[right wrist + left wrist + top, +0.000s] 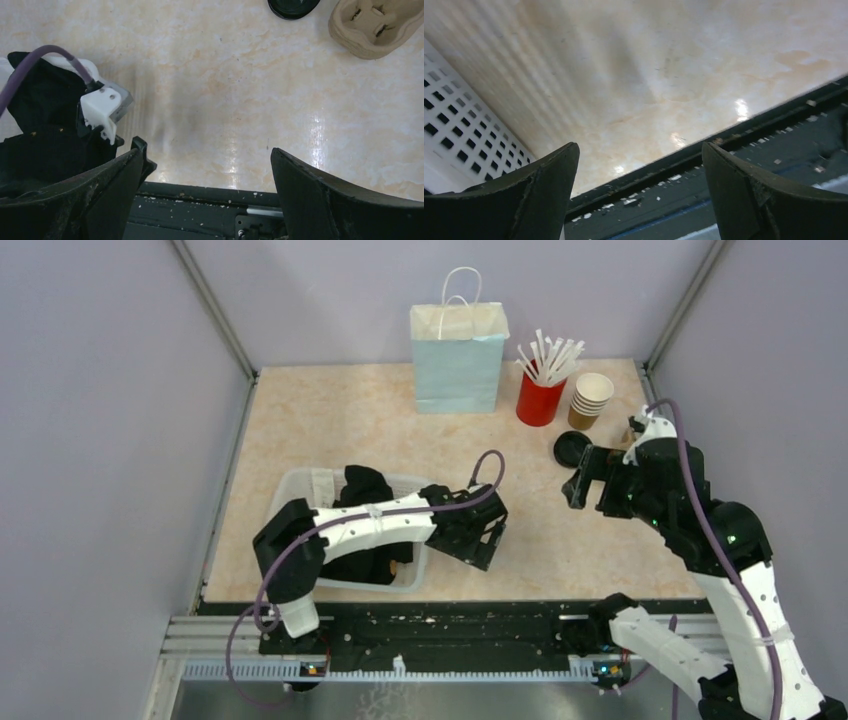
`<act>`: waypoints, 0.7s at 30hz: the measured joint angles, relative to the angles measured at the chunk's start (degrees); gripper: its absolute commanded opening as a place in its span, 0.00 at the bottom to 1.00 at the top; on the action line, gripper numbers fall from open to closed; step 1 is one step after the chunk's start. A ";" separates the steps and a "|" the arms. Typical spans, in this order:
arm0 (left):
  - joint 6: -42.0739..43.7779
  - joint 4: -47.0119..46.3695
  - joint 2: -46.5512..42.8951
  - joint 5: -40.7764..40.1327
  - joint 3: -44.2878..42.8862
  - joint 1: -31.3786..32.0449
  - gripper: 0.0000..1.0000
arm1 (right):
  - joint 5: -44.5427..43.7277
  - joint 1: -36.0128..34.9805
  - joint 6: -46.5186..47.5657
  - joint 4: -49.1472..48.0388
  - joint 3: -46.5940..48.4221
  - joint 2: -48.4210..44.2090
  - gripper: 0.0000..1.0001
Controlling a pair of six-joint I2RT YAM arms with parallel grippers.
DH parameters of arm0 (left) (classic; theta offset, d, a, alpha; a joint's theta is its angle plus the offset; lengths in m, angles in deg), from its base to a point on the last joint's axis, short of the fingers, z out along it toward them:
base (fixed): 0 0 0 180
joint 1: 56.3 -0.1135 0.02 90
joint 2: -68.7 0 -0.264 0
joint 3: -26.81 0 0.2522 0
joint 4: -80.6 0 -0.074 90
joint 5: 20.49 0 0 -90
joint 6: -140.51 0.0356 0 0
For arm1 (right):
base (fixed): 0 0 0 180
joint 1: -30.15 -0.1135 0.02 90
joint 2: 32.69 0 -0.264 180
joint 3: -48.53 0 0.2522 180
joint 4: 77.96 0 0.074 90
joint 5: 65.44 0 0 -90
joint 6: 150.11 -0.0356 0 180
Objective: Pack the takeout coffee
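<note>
The takeout coffee cups are a stack of brown paper cups [590, 400] at the back right of the table, white inside. A round black lid [572, 448] [292, 6] lies just in front of them. Beside the lid sits a beige pulp cup carrier [375, 22]. My right gripper [590, 490] [207, 160] hovers open and empty a little nearer than the lid. My left gripper [480, 535] [639, 165] is open and empty over the table's near middle, by the front rail. The pale blue paper bag [457, 355] stands upright at the back centre.
A red cup of white straws [540, 395] stands between the bag and the brown cups. A white perforated basket [300, 490] [449, 135] holding black cloth sits under the left arm. The black rail [724, 165] runs along the near edge. Grey walls enclose the table.
</note>
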 measured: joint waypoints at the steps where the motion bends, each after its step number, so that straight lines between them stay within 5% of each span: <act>1: -0.20 0.96 1.38 -0.04 0.00 -0.33 0.98 | -0.09 0.00 -0.13 0.07 -0.26 -0.28 0.99; 6: -0.26 4.68 2.12 -2.29 2.86 -5.03 0.98 | -0.11 0.00 -0.42 0.37 -1.95 -1.11 0.99; 14: 2.21 8.28 -6.29 -7.06 11.04 -22.51 0.98 | 1.01 0.02 -0.98 0.07 -4.39 -1.38 0.99; 21: 5.55 12.07 -9.05 -9.66 9.40 -24.70 0.99 | 2.51 0.00 -0.79 -0.57 -4.70 0.09 0.99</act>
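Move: The white basket's middle lies about 27 cm to the left hand's left, 5 cm ahead and slightly lower, its near wall close beside the open fingers; the black cloth in it is some 24 cm left and 5 ahead. The black lid sits about 26 cm ahead and 25 right, the paper bag roughly 38 ahead and 2 left. From the right hand the basket is about 50 cm left, 2 ahead and 24 below. Left hand, fingers open, shoves the white basket left about 18 cm, drifting forward; the right sinks 3 cm. ##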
